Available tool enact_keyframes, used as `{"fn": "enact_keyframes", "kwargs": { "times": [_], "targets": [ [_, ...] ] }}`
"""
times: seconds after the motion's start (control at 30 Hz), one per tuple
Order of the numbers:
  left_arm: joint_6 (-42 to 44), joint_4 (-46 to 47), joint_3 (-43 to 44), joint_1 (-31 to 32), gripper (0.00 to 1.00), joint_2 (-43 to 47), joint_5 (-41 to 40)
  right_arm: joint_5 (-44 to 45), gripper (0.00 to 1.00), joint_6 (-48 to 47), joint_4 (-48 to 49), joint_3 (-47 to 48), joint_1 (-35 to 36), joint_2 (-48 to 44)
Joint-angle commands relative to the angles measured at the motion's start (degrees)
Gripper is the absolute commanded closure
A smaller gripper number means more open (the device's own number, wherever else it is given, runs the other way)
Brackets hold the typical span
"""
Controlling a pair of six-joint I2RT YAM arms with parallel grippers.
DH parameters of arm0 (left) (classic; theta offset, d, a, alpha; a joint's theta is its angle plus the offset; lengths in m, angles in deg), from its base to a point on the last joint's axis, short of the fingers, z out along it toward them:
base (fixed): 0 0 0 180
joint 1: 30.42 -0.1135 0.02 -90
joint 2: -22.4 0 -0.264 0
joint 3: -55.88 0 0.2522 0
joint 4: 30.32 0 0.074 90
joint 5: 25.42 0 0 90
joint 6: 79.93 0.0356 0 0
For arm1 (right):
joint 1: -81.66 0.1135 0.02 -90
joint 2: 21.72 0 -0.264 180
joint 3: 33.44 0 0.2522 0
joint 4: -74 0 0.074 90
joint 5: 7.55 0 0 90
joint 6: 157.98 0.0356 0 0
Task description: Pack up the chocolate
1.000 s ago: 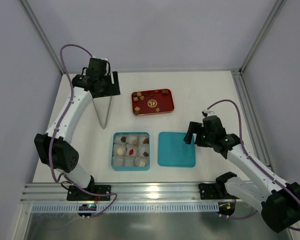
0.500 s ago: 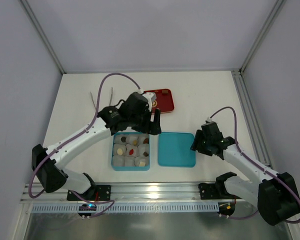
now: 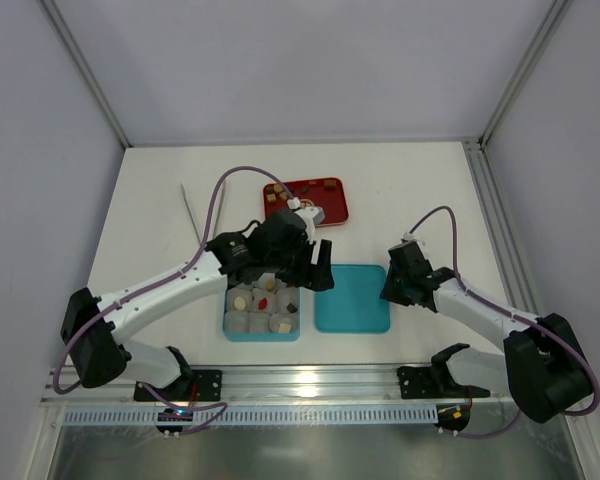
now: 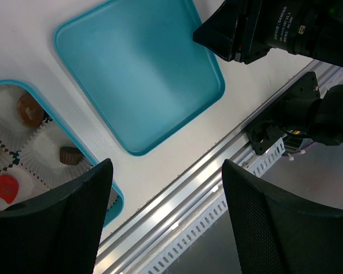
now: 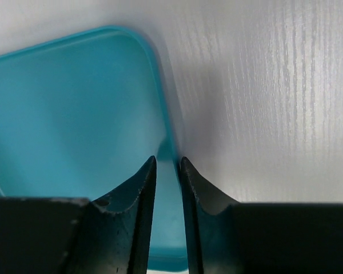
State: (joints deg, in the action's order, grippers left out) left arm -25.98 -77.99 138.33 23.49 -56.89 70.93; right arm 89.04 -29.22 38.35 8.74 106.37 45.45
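Small chocolate pieces [image 3: 276,190] lie on the red tray [image 3: 332,210] at the back. Others sit in white paper cups in the teal box [image 3: 261,333], which also shows in the left wrist view [image 4: 62,154] with brown and red pieces [image 4: 30,111]. My left gripper [image 3: 315,268] hovers over the box's far right corner, wide open and empty [image 4: 166,165]. The flat teal lid [image 3: 352,300] lies right of the box. My right gripper [image 3: 390,285] is low at the lid's right edge, its fingers closed narrowly astride the rim [image 5: 168,160].
Metal tongs [image 3: 192,212] lie on the white table at the far left. The aluminium rail [image 3: 300,385] runs along the near edge, close below box and lid. The red tray is partly hidden behind my left wrist.
My left arm left the tongs at the far left and swung right and nearer, over the box. My right gripper moved in and dropped onto the lid's right edge.
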Motion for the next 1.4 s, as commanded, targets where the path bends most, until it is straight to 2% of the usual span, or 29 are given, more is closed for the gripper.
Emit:
{"fn": "enact_keyframes", "kwargs": {
  "times": [0.0, 0.13, 0.17, 0.37, 0.57, 1.03, 1.37],
  "targets": [
    [-0.51, 3.94, -0.83, 0.23, 0.25, 1.86, 1.12, 1.94, 0.74, 1.05, -0.17, -1.00, 0.43, 2.17],
    [0.10, 4.99, -1.19, 0.23, 0.24, 0.36, 1.47, 2.63, 0.94, -0.09, -0.96, -0.04, 0.51, 2.78],
    [0.71, 5.34, -1.01, 0.23, 0.24, -0.16, 1.12, 2.64, 0.96, -0.61, -1.57, 0.40, 0.34, 2.52],
    [1.86, 6.74, 2.24, -2.93, 0.23, -6.14, 4.81, 1.67, 0.96, -3.17, -4.47, 2.95, 0.43, -0.46],
    [3.27, 7.37, 6.28, -6.36, 0.24, -12.20, 9.81, -0.17, 0.96, -4.13, -9.13, 4.09, -1.68, -7.84],
    [0.99, 13.69, 6.37, -10.75, 0.26, -21.25, 20.27, -5.62, 0.96, -5.80, -13.18, 7.61, -8.27, -13.47],
    [-0.42, 16.59, 7.08, -11.46, 0.26, -26.80, 22.74, -9.40, 0.96, -6.07, -15.28, 10.15, -10.82, -16.20]
  ]
}}
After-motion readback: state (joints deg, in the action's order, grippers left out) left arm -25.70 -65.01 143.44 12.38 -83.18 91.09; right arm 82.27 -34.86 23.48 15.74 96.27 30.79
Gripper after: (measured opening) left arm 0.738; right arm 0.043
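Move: The right fingers already straddle the right rim of the teal lid, whose middle lies about 8 cm to this hand's left, level in reach and about a centimetre lower. The box of wrapped chocolates is centred some 28 cm to this hand's left, level in reach. From the open left hand, the lid's middle is about 3 cm ahead, 8 cm right and 18 cm below; the box is 14 cm left and 3 cm ahead, the red tray about 26 cm ahead and 4 cm left. The right fingers, partly open around the lid's right rim, close until they pinch it, ease back a centimetre or so, then lift the rim about 7 cm while drifting 2 to 3 cm right. After a brief pause the left hand, fingers wide open, comes down about 10 cm and forward about 7 cm with some 4 cm to the right, its fingers tipping some 15 degrees more steeply down, to close in on the lid's left side without shutting on it. ##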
